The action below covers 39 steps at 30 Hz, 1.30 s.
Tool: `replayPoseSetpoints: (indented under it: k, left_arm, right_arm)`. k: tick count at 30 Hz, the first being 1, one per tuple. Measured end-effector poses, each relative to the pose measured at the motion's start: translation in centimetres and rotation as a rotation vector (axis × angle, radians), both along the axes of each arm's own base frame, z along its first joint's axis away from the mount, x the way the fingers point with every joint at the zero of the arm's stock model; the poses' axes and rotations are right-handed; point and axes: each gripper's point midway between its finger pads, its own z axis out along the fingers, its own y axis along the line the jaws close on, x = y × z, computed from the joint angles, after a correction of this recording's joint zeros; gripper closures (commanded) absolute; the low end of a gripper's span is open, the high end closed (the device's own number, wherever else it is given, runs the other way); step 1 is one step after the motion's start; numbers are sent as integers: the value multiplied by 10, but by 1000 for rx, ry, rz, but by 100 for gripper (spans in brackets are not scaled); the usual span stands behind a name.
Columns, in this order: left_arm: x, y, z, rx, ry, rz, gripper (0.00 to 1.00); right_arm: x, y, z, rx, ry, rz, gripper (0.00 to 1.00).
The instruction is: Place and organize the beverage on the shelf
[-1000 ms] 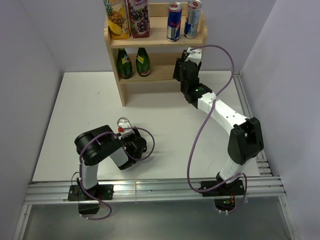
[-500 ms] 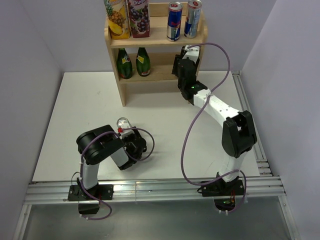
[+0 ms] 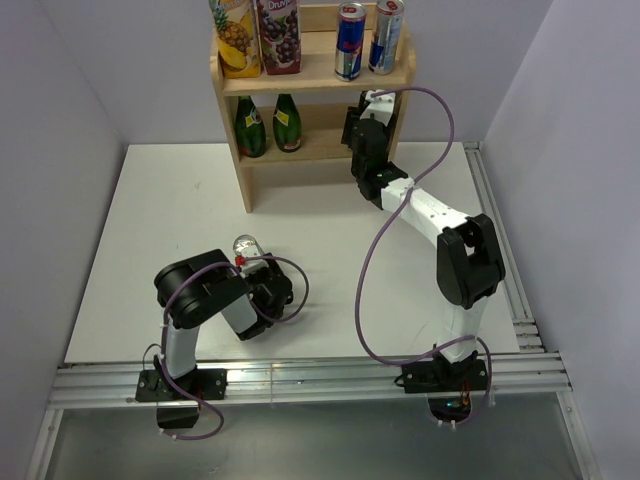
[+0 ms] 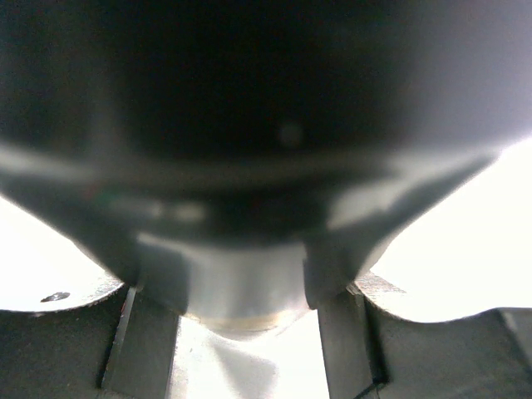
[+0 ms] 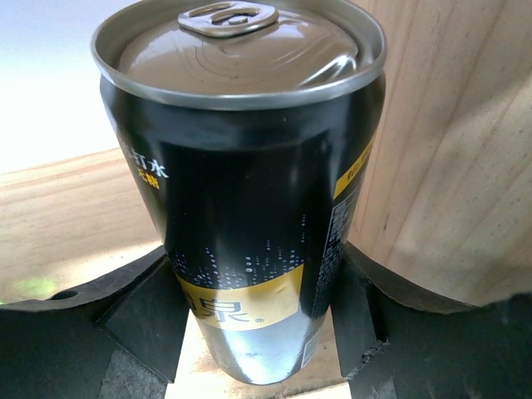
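The wooden shelf (image 3: 310,85) stands at the back of the table. My right gripper (image 3: 358,128) reaches into the right end of its middle tier and hides the drink there in the top view. In the right wrist view my right gripper (image 5: 258,324) is shut on an upright black can (image 5: 241,208) with a yellow band, its base low over the tier board beside the side panel (image 5: 449,166). My left gripper (image 3: 258,272) sits folded near its base. In its wrist view the fingers (image 4: 345,341) flank a blurred dark container (image 4: 241,283) with a pale base.
Two juice cartons (image 3: 233,35) and two cans (image 3: 348,42) stand on the top tier, and two green bottles (image 3: 249,127) on the middle tier's left. A shiny round top (image 3: 245,245) shows by the left gripper. Purple cables loop over the white board (image 3: 150,210). Walls close both sides.
My right arm has pushed the black can deeper into the shelf's middle tier, with its elbow swinging left. The left arm has not moved.
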Motion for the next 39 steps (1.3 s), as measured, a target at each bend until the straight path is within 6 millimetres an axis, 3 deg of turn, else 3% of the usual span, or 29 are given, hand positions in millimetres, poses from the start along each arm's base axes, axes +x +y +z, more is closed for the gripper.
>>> replayPoseSetpoints:
  k: [2,4,5,6,10,22,30,39]
  left_arm:
    - [0,0,0,-1,0,0,100]
    - [0,0,0,-1,-1,0,100]
    - [0,0,0,-2,-1,0,100]
    - [0,0,0,-2,-1,0,100]
    - [-1,0,0,-11,-4,-1,100]
    - [-3,2,1,-34,-6,-15,100]
    - [-6,3,2,-47,-4,-25,100]
    - [-11,4,2,-37,15,-38,100]
  right_arm:
    - [0,1,0,1,-2,3,100]
    - [0,1,0,2,-2,5,89]
    - [0,1,0,1,-1,6,75]
    - [0,1,0,1,-1,6,42]
    - [-1,7,-2,5,-2,25,2]
    - [-6,27,-39,-20,63,69,0]
    - [-10,28,-40,-13,54,66,0]
    - [-33,21,-40,11,59,66,0]
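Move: The right hand still pinches the black can low down, over the right end of the middle shelf. The spot for the can is right under the hand, with the board about 4 cm below. The shelf's right side panel is roughly 6 cm to the right and level. The nearer green bottle stands about 16 cm to the left, the farther one some 24 cm, both level fore and aft. From the left hand, low over the table, that spot lies about 24 cm ahead, 29 cm right and 22 cm up. Lets go of the black can on the middle shelf: the right fingers open from their grip to fully wide. As they open, the right hand slides about 3 cm left and sinks some 4 cm along the can to around the board's front edge. It then backs straight out, still open, by about 3 cm. The left hand keeps its grip on the other can. ##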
